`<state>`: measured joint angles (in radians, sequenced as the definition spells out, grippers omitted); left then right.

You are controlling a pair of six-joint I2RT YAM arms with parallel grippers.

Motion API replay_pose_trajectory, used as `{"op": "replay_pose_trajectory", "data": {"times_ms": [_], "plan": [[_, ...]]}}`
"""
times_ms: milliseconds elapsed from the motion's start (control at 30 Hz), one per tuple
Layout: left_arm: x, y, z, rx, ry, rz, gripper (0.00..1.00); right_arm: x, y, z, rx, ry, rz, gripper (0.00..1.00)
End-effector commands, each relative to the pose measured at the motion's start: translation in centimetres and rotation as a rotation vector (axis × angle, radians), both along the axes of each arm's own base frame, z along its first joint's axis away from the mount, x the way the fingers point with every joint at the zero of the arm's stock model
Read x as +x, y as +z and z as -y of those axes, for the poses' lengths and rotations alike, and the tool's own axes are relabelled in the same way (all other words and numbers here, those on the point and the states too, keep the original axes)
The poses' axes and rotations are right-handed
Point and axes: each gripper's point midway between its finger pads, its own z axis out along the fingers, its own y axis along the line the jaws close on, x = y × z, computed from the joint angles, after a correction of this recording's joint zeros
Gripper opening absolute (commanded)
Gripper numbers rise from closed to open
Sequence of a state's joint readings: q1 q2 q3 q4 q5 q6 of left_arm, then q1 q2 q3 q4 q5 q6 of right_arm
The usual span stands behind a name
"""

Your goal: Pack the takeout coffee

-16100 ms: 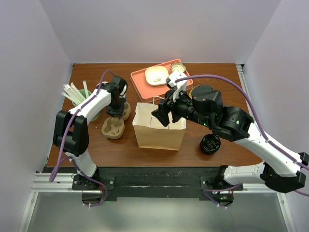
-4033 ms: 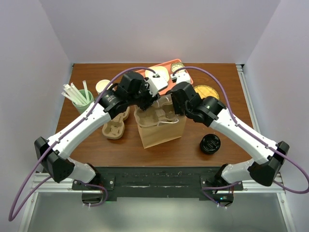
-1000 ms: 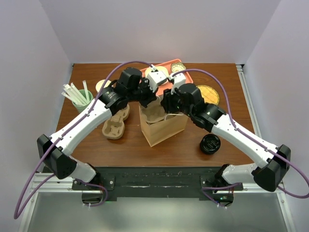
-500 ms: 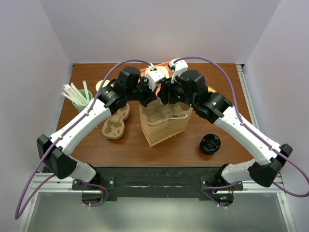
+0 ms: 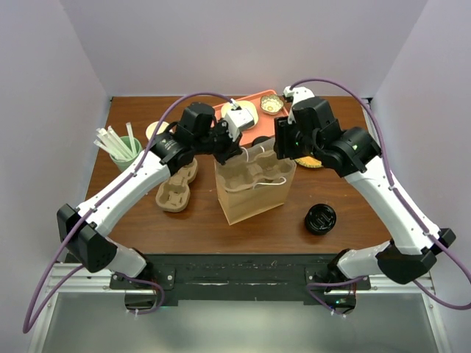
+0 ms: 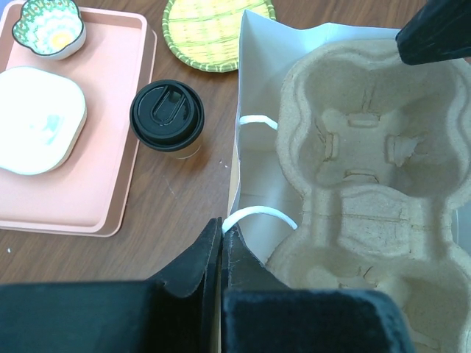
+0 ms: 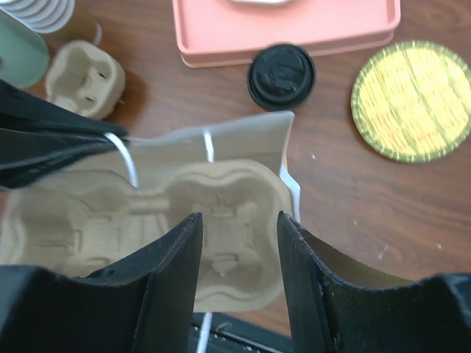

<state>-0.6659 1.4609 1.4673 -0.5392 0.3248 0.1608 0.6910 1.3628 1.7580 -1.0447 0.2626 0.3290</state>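
The takeout coffee (image 6: 167, 116), a small cup under a black lid (image 7: 281, 76), stands on the table between the pink tray and the brown paper bag (image 5: 257, 206). A pulp cup carrier (image 6: 368, 184) lies in the bag's open mouth. My left gripper (image 6: 221, 224) is shut on the bag's rim beside a white handle (image 6: 257, 215), at the bag's back left corner (image 5: 235, 151). My right gripper (image 7: 235, 217) hovers open above the carrier, its fingers holding nothing, over the bag's back right (image 5: 283, 147).
The pink tray (image 5: 221, 114) at the back holds a white plate and a small patterned bowl. A woven yellow coaster (image 7: 411, 101) lies to the right, a squat black round piece (image 5: 321, 219) at front right. Spare carriers (image 5: 175, 190), a straw cup (image 5: 121, 147) and stacked cups (image 5: 154, 130) stand left.
My right gripper has come down and moved to the right, its jaws now closer together. The bag now stands at an angle. The left gripper has moved from the spare carriers and shut on the bag's rim.
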Motion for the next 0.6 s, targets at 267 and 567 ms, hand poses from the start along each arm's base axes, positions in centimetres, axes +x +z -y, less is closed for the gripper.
{"op": "replay_pose_trajectory", "data": {"times_ms": [267,567], "plan": [[-0.4,1.4,0.4,-0.042,-0.043,0.034,0.0,-0.1,-4.3,0.5,-0.102,0.041,-0.123,0.5],[-0.4,1.5,0.3,-0.037,-0.035,0.035,0.0,-0.1,-6.3,0.8,-0.148,0.052,-0.161,0.5]]}}
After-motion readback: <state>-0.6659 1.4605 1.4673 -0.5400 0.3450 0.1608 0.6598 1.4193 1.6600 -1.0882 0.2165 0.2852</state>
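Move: The cup carrier lies inside the open paper bag, its middle some 9 cm below the half-open right hand, about 6 cm to its left and 2 cm back; its right well is nearly under the fingers. The lidded cup stands beyond the bag, about 18 cm ahead of the right hand and 1 cm left; the woven mat lies about 22 cm ahead and 17 cm right. From the left hand the carrier's middle is about 5 cm back, 5 cm right and 5 cm down. Towards the carrier's right well, between the bag's walls, the right hand sinks about 6 cm almost straight down, its fingers staying half open and tipping roughly 10 degrees further downward. It ends close over the well; contact can't be made out. Meanwhile the shut left fingers hold still, keeping the handle strap pinched at the bag's far rim. ##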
